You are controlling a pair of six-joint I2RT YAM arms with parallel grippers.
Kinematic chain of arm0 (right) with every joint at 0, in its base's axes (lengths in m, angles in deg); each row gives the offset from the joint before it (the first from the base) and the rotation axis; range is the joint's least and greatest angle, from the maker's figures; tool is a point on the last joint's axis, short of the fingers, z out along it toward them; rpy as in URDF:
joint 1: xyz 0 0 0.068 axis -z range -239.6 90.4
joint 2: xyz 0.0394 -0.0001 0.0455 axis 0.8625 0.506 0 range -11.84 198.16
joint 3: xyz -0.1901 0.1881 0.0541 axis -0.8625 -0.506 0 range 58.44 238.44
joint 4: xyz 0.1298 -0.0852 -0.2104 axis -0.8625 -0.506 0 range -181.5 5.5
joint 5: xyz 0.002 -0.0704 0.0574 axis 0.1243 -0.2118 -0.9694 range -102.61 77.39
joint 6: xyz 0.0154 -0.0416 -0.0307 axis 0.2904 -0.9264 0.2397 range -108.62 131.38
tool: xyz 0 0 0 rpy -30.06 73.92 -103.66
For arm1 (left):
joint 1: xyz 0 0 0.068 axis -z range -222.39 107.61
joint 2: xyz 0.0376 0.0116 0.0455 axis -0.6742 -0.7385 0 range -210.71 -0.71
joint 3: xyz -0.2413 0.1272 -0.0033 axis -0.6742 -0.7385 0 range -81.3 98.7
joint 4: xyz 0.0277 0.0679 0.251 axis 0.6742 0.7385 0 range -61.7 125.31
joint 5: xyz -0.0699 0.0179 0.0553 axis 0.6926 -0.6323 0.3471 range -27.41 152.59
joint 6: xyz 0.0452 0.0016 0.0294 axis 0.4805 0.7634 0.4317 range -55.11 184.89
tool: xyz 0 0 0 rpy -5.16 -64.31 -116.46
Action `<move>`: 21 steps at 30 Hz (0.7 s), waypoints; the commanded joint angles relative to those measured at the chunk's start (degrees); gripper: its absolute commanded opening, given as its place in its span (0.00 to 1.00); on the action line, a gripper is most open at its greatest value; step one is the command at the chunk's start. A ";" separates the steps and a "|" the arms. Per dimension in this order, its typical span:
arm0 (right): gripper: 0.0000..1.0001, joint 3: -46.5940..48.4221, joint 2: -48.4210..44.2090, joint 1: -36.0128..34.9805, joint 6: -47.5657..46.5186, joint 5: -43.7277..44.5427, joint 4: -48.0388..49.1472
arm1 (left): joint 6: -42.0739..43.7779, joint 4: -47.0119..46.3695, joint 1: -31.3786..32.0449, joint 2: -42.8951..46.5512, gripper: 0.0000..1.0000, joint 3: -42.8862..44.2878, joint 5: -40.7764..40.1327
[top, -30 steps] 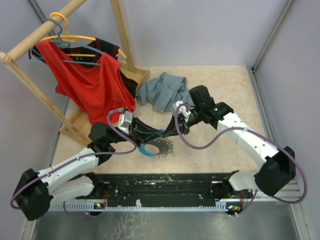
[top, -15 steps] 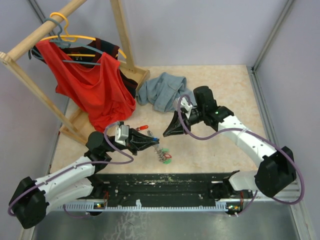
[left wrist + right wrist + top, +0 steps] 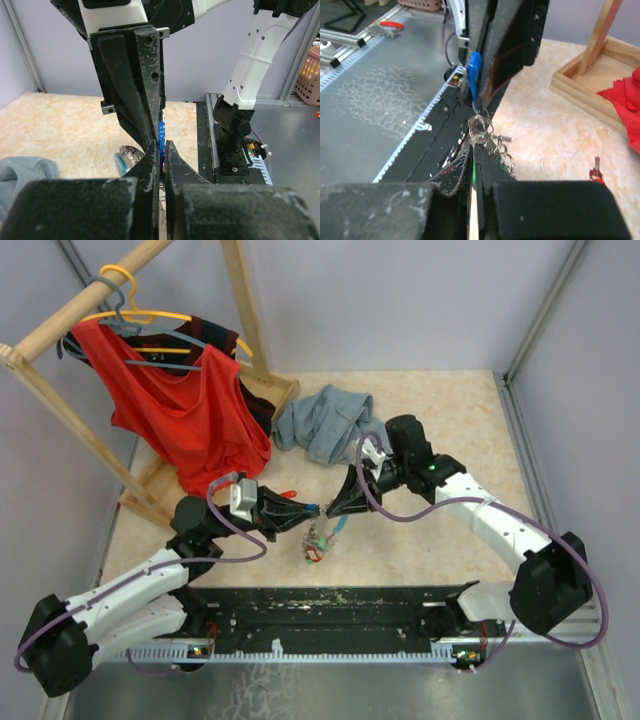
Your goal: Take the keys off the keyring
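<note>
My two grippers meet tip to tip above the table's near middle. The left gripper (image 3: 311, 512) (image 3: 161, 143) is shut on a blue key (image 3: 161, 131) (image 3: 473, 75). The right gripper (image 3: 336, 508) (image 3: 473, 143) is just starting to open at the keyring's silvery rings (image 3: 484, 126), and a green sliver shows between its jaws. The rest of the keyring (image 3: 322, 536) hangs under the fingertips, with its light blue part (image 3: 339, 530) (image 3: 120, 161) and red and green key heads (image 3: 313, 553) lowest. One red key (image 3: 287, 494) (image 3: 595, 175) lies loose on the table behind the left gripper.
A grey-blue cloth garment (image 3: 325, 420) lies behind the right arm. A wooden clothes rack (image 3: 240, 310) with a red shirt (image 3: 180, 410) and hangers fills the far left; its base frame (image 3: 585, 82) sits on the table. A black rail (image 3: 330, 605) runs along the near edge.
Half a second ago the grippers were apart, the key bunch hanging from the left one. They have closed together again, and the right gripper has just started to open at the rings.
</note>
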 commanded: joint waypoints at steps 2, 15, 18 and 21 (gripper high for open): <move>0.11 5.31 -0.50 -2.31 -12.00 -2.31 -13.75 | -2.31 -1.71 -0.25 0.15 0.00 3.31 -3.10; 0.30 1.56 -1.48 -3.54 4.74 11.98 2.88 | -4.62 -4.75 -0.25 -4.43 0.00 5.85 -2.59; 0.34 1.79 -1.73 -3.54 5.83 12.42 3.73 | -5.27 -5.66 -0.25 -4.87 0.00 5.68 -2.28; 0.34 1.65 -1.83 -3.54 6.32 12.12 3.94 | -5.76 -5.99 -0.25 -5.11 0.00 5.66 -2.62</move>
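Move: The blue key is already pinched in the left fingers and lies about 3 cm left of the right hand, level with it fore and aft and some 2 cm higher. The keyring hangs below, its bulk about 5 cm back, 2 cm left and 5 cm lower than the right hand. The loose red key is on the table, some 3 cm ahead, 9 cm left and 23 cm down. From the left hand the keyring is about 5 cm back, 1 cm right and 6 cm lower. The right fingers, shut at the keyring's wire just under the blue key, part to roughly a third open and let go of the wire as the hand draws back about 2 cm, then swings forward again some 3 cm, edging left and sinking a little beside the key, its fingers dipping slightly and turning about 10 degrees clockwise on the forward stroke. Meanwhile the left hand keeps its pinch on the blue key and carries it about 2 cm forward and 1 cm right, towards the right gripper, with a tilt of some 5 degrees. ##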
